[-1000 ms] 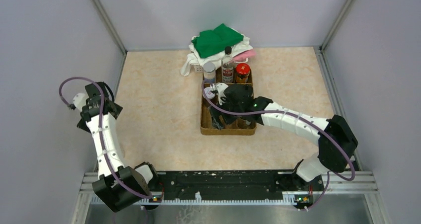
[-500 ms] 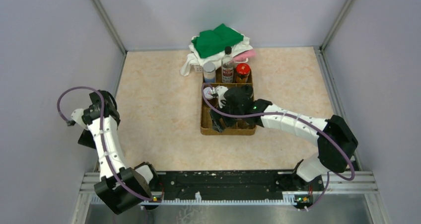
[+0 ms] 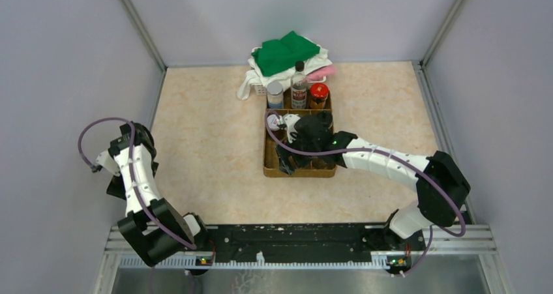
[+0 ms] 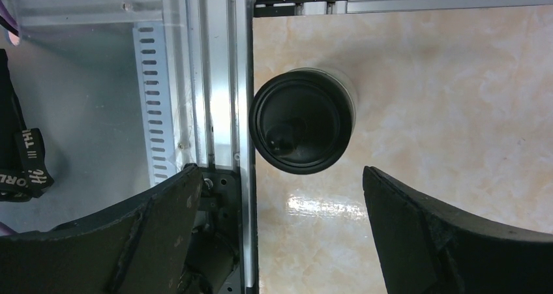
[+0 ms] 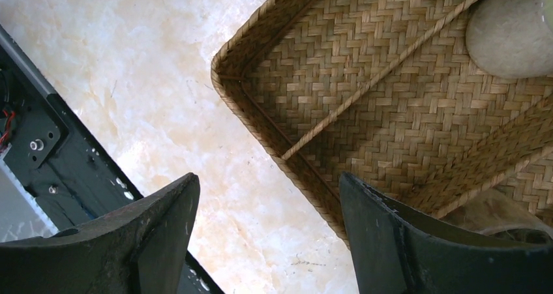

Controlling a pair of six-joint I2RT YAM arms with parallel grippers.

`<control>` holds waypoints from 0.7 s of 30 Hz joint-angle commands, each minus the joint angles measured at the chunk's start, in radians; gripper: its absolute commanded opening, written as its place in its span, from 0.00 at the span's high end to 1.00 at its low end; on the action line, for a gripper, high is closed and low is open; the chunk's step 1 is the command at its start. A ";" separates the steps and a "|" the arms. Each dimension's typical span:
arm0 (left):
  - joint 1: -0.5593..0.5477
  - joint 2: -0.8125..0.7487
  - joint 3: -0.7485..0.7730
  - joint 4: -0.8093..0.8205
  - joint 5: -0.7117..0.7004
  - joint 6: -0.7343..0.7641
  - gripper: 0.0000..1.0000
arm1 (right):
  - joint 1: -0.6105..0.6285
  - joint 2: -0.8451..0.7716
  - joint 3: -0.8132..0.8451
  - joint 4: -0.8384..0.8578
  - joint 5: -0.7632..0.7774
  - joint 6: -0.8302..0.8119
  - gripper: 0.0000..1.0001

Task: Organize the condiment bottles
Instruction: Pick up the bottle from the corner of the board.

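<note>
Three condiment bottles stand in the far row of the brown divided tray [image 3: 269, 170]: a grey-lidded jar [image 3: 275, 93], a tall clear black-capped bottle [image 3: 299, 85] and a red-lidded jar [image 3: 318, 95]. A white-lidded one [image 3: 278, 121] sits behind my right wrist. My right gripper [image 3: 287, 162] [image 5: 269, 183] hangs open over the tray's near-left corner [image 5: 228, 79], holding nothing, with a grey lid [image 5: 512, 33] further in. A black-lidded jar [image 4: 302, 121] stands on the table against the left rail. My left gripper [image 3: 119, 180] [image 4: 282, 173] is open just short of it, holding nothing.
A pile of green and white cloths [image 3: 287, 53] lies behind the tray at the back. A metal rail [image 4: 222, 79] runs along the table's left edge beside the black-lidded jar. Grey walls enclose the table on three sides.
My left arm has drawn back toward the near left edge of the table. The right arm has barely shifted over the tray. Both grippers stay open.
</note>
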 commanded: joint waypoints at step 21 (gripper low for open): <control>0.169 0.098 -0.074 0.347 0.181 0.308 0.01 | 0.000 0.027 0.007 0.030 0.030 -0.001 0.22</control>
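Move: The black-lidded bottle stands almost straight under my open left hand: its middle is about 8 cm below, perhaps 1 cm to the left and neither ahead nor back. The board's near-left corner is about 6 cm back and 8 cm left of that hand, some 14 cm down. From my right hand, the bottle lies roughly 39 cm to the left, 12 cm back and 6 cm lower. With my left fingers kept wide open, I first slide about 3 cm to the left over the bottle while sinking a little. Then I stop going left and keep dropping, easing forward about 2 cm, some 3.5 cm down in all. The wrist turns slightly clockwise and the fingers steepen by about 5 degrees as the tips come down to the black lid; I see no touch yet. ##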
